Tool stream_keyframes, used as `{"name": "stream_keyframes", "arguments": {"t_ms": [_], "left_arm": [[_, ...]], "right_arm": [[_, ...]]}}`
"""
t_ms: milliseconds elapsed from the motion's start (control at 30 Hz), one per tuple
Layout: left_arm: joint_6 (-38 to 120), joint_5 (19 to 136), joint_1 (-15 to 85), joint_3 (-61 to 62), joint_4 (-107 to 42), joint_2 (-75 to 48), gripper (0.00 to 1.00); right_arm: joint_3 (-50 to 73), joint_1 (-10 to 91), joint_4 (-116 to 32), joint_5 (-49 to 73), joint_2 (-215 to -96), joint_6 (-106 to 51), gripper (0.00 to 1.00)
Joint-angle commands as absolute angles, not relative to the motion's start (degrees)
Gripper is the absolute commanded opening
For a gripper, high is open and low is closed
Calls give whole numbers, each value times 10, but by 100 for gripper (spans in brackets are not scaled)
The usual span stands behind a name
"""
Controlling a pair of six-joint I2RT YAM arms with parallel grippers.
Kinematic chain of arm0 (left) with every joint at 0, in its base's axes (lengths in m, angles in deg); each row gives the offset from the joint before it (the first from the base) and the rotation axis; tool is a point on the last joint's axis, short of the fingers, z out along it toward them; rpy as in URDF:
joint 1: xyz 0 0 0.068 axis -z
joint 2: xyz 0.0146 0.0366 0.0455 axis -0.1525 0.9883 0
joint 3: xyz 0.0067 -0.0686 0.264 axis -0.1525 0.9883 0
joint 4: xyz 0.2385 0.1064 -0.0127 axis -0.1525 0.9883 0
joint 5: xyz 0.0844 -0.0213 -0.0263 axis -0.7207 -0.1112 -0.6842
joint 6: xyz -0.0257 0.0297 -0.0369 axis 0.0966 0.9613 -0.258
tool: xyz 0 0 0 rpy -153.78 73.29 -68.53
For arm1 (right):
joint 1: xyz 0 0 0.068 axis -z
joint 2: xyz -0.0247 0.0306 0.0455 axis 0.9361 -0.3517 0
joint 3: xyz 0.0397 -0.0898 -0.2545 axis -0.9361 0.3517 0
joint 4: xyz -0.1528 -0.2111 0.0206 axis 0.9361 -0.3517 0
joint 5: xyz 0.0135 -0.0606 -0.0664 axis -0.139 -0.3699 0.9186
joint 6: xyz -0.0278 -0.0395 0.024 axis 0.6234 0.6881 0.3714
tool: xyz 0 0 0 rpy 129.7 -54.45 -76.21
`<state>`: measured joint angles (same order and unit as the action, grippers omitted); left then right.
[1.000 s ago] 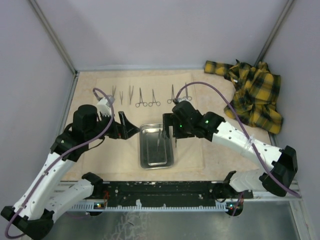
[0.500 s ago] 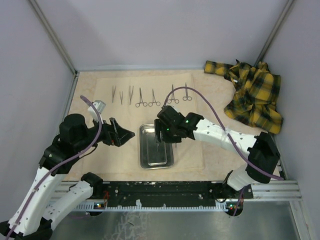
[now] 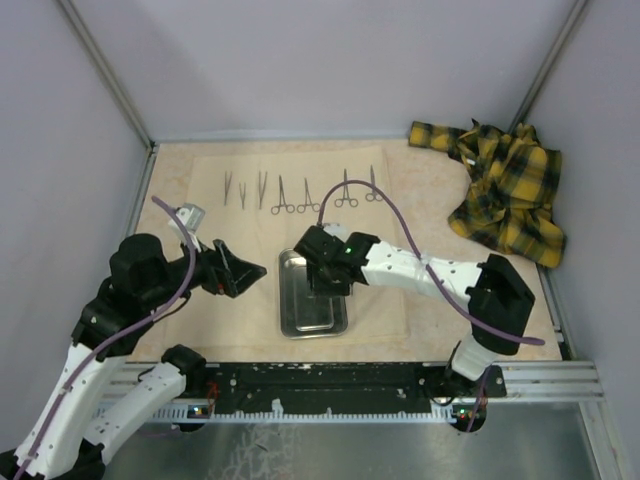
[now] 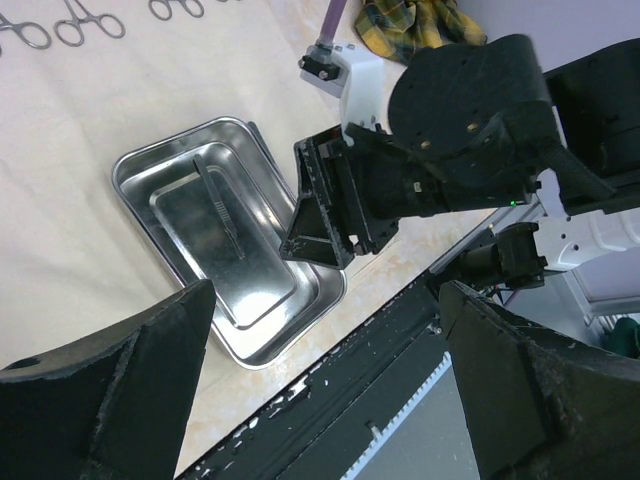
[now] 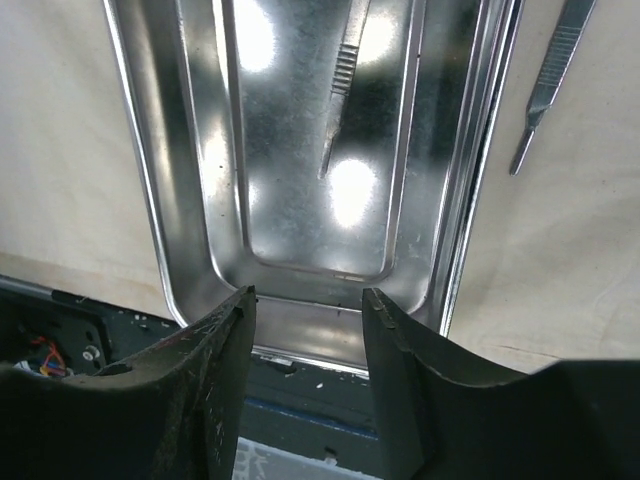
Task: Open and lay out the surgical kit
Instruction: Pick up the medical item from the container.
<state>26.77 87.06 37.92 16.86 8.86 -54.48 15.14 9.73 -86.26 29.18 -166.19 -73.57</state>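
The steel tray [image 3: 284, 312] sits on the spread beige cloth wrap [image 3: 225, 320]. One thin metal tool [image 5: 341, 70] lies inside the tray [image 5: 180, 150], and another [image 5: 551, 72] lies on the cloth just outside its rim. Several forceps and tweezers [image 3: 283, 196] are lined up in a row at the far side of the cloth. My right gripper [image 5: 307, 292] hovers above the tray, jaws partly apart with nothing between them. Left of the tray, my left gripper [image 3: 240, 270] is wide open and empty. The left wrist view shows the tray [image 4: 130, 195], its tool [image 4: 222, 205] and the right gripper [image 4: 330, 210].
A yellow-and-black plaid cloth [image 3: 505, 190] lies bunched at the far right corner. The black base rail [image 3: 330, 385] runs along the table's near edge. Grey walls close in the left, right and far sides.
My right gripper has moved left and nearer, over the tray, and its jaws have narrowed. My left arm has drawn back toward the near left, still open.
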Motion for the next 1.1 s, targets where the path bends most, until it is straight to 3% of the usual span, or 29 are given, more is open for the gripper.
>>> {"name": "stream_keyframes", "arguments": {"t_ms": [0,433,867,1067], "left_arm": [[271,885,381,168,87,-557,99],[283,866,381,144,120,-580,99],[292,860,381,125,119,-605,99],[295,855,380,122,110,-620,99]], "right_arm": [[120,82,-876,335,-1683,-777,46],[50,50,-927,392,-1779,-830,34],[65,41,-901,435,-1799,-862,32],[72,41,-887,448,-1812,-859,26]]}}
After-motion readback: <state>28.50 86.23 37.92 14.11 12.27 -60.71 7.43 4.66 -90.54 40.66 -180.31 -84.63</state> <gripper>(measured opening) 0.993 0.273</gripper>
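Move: The scalpel in the tray lies about 7 cm ahead of the right hand, 1 cm to its left and some 8 cm below; its blade end points back at the hand. The tray's middle is roughly 3 cm ahead and 2 cm left of that hand, and the second scalpel lies on the cloth about 8 cm ahead, 7 cm to the right. From the left hand the tray's scalpel is some 9 cm ahead, 12 cm right and 27 cm down. Towards the scalpel in the tray the right hand sinks about 5 cm, sliding some 2 cm left, with a near-halt midway before dropping the last centimetre. It rolls about 10 degrees so the fingers hang steeper, turns as much clockwise, and narrows its half-open fingers to about a quarter, still clear of the blade end. The open left hand backs away up, back and left. ##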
